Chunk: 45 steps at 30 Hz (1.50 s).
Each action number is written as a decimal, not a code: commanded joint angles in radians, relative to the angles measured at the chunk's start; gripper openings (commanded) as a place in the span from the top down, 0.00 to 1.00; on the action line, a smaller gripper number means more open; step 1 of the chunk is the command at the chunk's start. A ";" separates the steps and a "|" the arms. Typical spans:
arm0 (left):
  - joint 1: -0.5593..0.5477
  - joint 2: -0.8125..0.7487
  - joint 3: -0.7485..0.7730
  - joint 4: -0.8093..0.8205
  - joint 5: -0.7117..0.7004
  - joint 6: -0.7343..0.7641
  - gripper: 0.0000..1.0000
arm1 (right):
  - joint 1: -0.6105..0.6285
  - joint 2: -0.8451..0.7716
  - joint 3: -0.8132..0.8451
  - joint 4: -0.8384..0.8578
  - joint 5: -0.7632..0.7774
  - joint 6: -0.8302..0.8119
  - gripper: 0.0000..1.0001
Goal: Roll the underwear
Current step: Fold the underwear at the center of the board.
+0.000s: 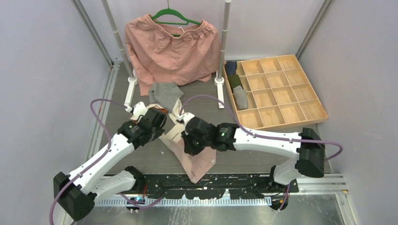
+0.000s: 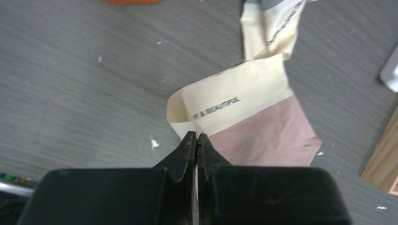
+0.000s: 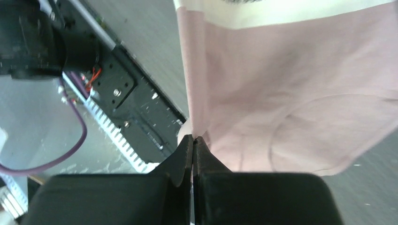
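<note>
A dusty pink underwear [image 1: 197,161] with a cream waistband [image 2: 234,101] is stretched between both grippers above the table, its lower part drooping toward the near edge. My left gripper [image 2: 196,136] is shut on the folded corner of the waistband; from above it [image 1: 164,126] sits left of the cloth. My right gripper [image 3: 192,138] is shut on the side edge of the pink cloth [image 3: 281,93]; from above it [image 1: 187,139] is close beside the left one. A grey underwear [image 1: 165,93] lies behind them. An orange piece [image 2: 129,1] shows at the top of the left wrist view.
A wooden tray [image 1: 286,96] with many compartments stands at the right; its left column holds navy [image 1: 230,67], dark green [image 1: 235,82] and grey [image 1: 241,97] rolls. A salmon garment [image 1: 171,49] on a green hanger hangs from the rack at the back, between two white posts [image 1: 223,47].
</note>
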 commanded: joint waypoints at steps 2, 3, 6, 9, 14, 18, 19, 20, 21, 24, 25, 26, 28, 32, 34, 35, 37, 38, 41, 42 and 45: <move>0.002 0.105 0.093 0.169 -0.084 0.069 0.99 | -0.112 -0.101 0.015 -0.114 -0.048 -0.074 0.99; 0.003 0.129 0.103 0.188 -0.080 0.075 0.99 | -0.132 -0.106 0.016 -0.126 -0.055 -0.086 0.99; 0.003 0.208 0.126 0.245 -0.068 0.092 0.99 | -0.188 -0.104 0.020 -0.160 -0.078 -0.121 0.99; 0.003 0.285 0.130 0.325 -0.060 0.111 0.99 | -0.235 -0.099 0.016 -0.183 -0.088 -0.148 0.99; 0.003 0.426 0.179 0.406 -0.073 0.149 0.99 | -0.317 -0.098 -0.009 -0.190 -0.099 -0.177 0.99; 0.002 0.514 0.214 0.443 -0.071 0.162 0.99 | -0.368 -0.078 -0.027 -0.176 -0.110 -0.202 0.99; 0.002 0.535 0.219 0.454 -0.069 0.166 0.99 | -0.379 -0.068 -0.029 -0.173 -0.112 -0.208 0.99; 0.003 0.554 0.223 0.467 -0.064 0.172 0.99 | -0.388 -0.057 -0.030 -0.169 -0.112 -0.213 0.99; 0.003 0.573 0.228 0.478 -0.060 0.179 0.99 | -0.396 -0.042 -0.035 -0.163 -0.114 -0.218 0.99; 0.003 0.633 0.247 0.489 -0.049 0.198 0.99 | -0.418 0.004 -0.049 -0.140 -0.127 -0.225 0.99; 0.003 0.650 0.256 0.486 -0.051 0.201 0.99 | -0.423 0.016 -0.053 -0.134 -0.126 -0.225 0.99; 0.003 0.666 0.266 0.480 -0.054 0.203 0.99 | -0.426 0.032 -0.057 -0.128 -0.118 -0.229 0.98; 0.004 0.697 0.284 0.464 -0.064 0.203 0.99 | -0.433 0.059 -0.061 -0.117 -0.103 -0.229 0.98; 0.004 0.749 0.310 0.462 -0.062 0.216 0.98 | -0.444 0.099 -0.063 -0.105 -0.069 -0.228 0.95; 0.004 0.778 0.329 0.453 -0.060 0.223 0.93 | -0.446 0.110 -0.063 -0.104 -0.050 -0.230 0.86; 0.005 0.790 0.340 0.442 -0.060 0.228 0.89 | -0.447 0.113 -0.063 -0.105 -0.040 -0.230 0.84; 0.010 0.803 0.360 0.419 -0.062 0.232 0.67 | -0.447 0.113 -0.064 -0.110 0.003 -0.226 0.76; 0.012 0.800 0.365 0.409 -0.062 0.237 0.56 | -0.447 0.111 -0.066 -0.114 0.047 -0.224 0.70; 0.013 0.763 0.356 0.405 -0.068 0.253 0.32 | -0.447 0.090 -0.074 -0.128 0.112 -0.214 0.65; 0.014 0.744 0.347 0.401 -0.069 0.255 0.29 | -0.447 0.076 -0.081 -0.129 0.122 -0.210 0.63; 0.015 0.668 0.288 0.405 -0.055 0.255 0.27 | -0.447 0.021 -0.106 -0.120 0.131 -0.187 0.53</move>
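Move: Both hands hold the pink underwear about 8 cm above the board. The left hand's set-down spot lies some 14 cm ahead and 9 cm right. The grey underwear is about 26 cm ahead, 3 cm right, and the orange underwear 17 cm ahead, 3 cm left. The right hand's spot is about 13 cm ahead, 11 cm right, with the wooden tray's near-left corner 14 cm ahead, 25 cm right of that hand. Both hands sweep the underwear about 15 cm forward and right, lower it onto the board, and open. ##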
